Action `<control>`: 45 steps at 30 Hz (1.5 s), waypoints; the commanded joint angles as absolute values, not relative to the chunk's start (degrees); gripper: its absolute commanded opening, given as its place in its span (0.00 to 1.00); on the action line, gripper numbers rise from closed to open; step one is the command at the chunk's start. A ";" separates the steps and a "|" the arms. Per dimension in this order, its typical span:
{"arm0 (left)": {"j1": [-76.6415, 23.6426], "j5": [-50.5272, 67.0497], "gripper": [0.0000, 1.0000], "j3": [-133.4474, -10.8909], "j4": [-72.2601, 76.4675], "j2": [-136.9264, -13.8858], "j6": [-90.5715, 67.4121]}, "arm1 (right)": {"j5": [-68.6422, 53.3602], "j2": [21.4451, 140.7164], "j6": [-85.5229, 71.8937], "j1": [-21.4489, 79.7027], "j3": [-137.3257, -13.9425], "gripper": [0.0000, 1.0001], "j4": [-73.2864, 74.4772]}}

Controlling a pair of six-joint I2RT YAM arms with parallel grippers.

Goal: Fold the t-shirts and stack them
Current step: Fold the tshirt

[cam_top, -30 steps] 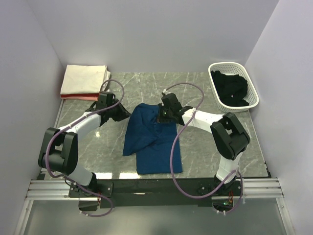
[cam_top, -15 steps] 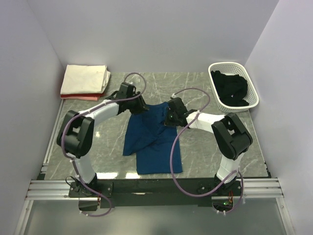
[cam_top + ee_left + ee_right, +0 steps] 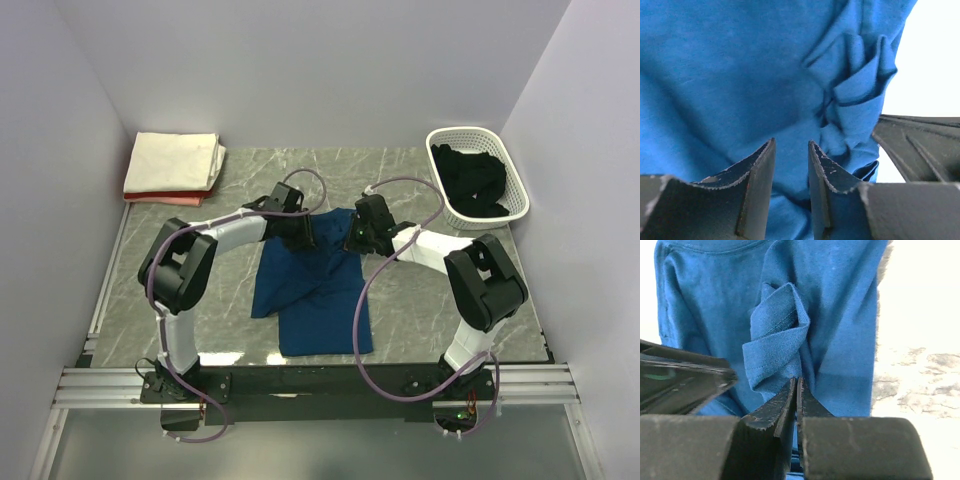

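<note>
The navy blue t-shirt (image 3: 315, 300) lies partly folded mid-table, its top edge bunched. My left gripper (image 3: 303, 235) hovers over its upper left part. In the left wrist view the left gripper (image 3: 791, 142) is open, a narrow gap between its fingers, with blue cloth (image 3: 740, 75) below. My right gripper (image 3: 355, 238) is at the shirt's upper right. In the right wrist view the right gripper (image 3: 797, 380) is all but closed, a crumpled fold of the shirt (image 3: 775, 340) at its tips. Cream-white and pink-red folded t-shirts (image 3: 172, 165) are stacked at the back left. A black t-shirt (image 3: 470, 180) fills the basket.
The white lattice basket (image 3: 520, 195) stands at the back right, against the right wall. Grey walls close in the left, back and right sides. Purple cables loop above both wrists. Bare marble table (image 3: 420, 300) shows right of the shirt.
My left arm has swung right, from beside the shirt to over its upper left edge. My right gripper has shifted right, and the shirt's top edge has spread right with it.
</note>
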State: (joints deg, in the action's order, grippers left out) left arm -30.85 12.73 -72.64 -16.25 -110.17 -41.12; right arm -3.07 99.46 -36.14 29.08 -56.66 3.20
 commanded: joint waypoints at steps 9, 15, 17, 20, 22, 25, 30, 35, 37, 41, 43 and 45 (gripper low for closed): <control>-33.31 15.12 0.39 -77.69 -12.74 -115.39 -41.04 | -5.45 98.44 -36.65 28.04 -56.51 0.09 0.70; -33.57 16.61 0.40 -78.22 -10.55 -116.63 -42.45 | -5.71 98.52 -36.74 27.95 -56.16 0.08 0.53; -33.57 17.22 0.39 -78.40 -10.11 -116.89 -42.89 | -5.89 98.61 -36.74 27.86 -56.08 0.08 0.35; -33.66 17.49 0.37 -78.57 -9.58 -117.24 -43.33 | -6.06 98.70 -36.74 27.86 -56.16 0.08 0.35; -33.57 17.93 0.33 -78.31 -9.23 -117.07 -43.68 | -6.06 98.79 -36.83 27.86 -55.99 0.08 0.26; -33.57 18.19 0.23 -77.43 -8.18 -115.93 -44.12 | -6.42 98.88 -36.91 27.77 -55.99 0.08 0.09; -33.57 18.11 0.06 -75.50 -7.21 -112.86 -44.74 | -6.59 99.05 -37.00 27.86 -55.99 0.08 0.17; -33.66 19.07 0.01 -72.78 -6.07 -109.87 -45.35 | -5.28 98.53 -36.91 27.77 -55.99 0.11 1.23; -33.75 19.16 0.01 -71.38 -5.98 -108.46 -45.70 | -4.75 98.17 -36.91 27.60 -55.90 0.14 1.49; -33.75 18.02 0.01 -69.18 -5.63 -105.48 -45.97 | -4.57 97.56 -36.83 27.25 -55.90 0.25 1.84; -33.75 17.93 0.01 -68.56 -5.89 -104.24 -45.79 | -4.57 97.03 -36.91 27.25 -55.72 0.32 1.93; -33.75 18.11 0.01 -68.20 -5.98 -103.45 -45.79 | -4.57 96.33 -37.09 27.07 -55.72 0.34 2.02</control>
State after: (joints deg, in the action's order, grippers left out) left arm -33.47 17.69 -68.93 -7.92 -106.94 -45.34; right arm -5.65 99.44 -36.64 27.73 -56.53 2.57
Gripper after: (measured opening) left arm 0.013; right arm 0.332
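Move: The bunched sleeve fold lies between the hands: about 5 cm to the left hand's right, 2 cm ahead and 2 cm below. From the right hand it is roughly 2 cm ahead, 2 cm left and 2 cm below. From the left hand, the collar edge is some 8 cm ahead and 5 cm right, the loose left corner 16 cm back and 13 cm left, and the bottom hem 25 cm back and 3 cm right, all about 3 cm below. The bunched sleeve fold is approached by the left hand, which goes some 4 cm right towards the right gripper, sinking slightly; its part-open fingers shut at the fold's near end, then rise about 4 cm and draw back 2 cm, apparently with a pinch of cloth. The right hand stays in place over the fold and finally opens its nearly shut fingers about a third. ##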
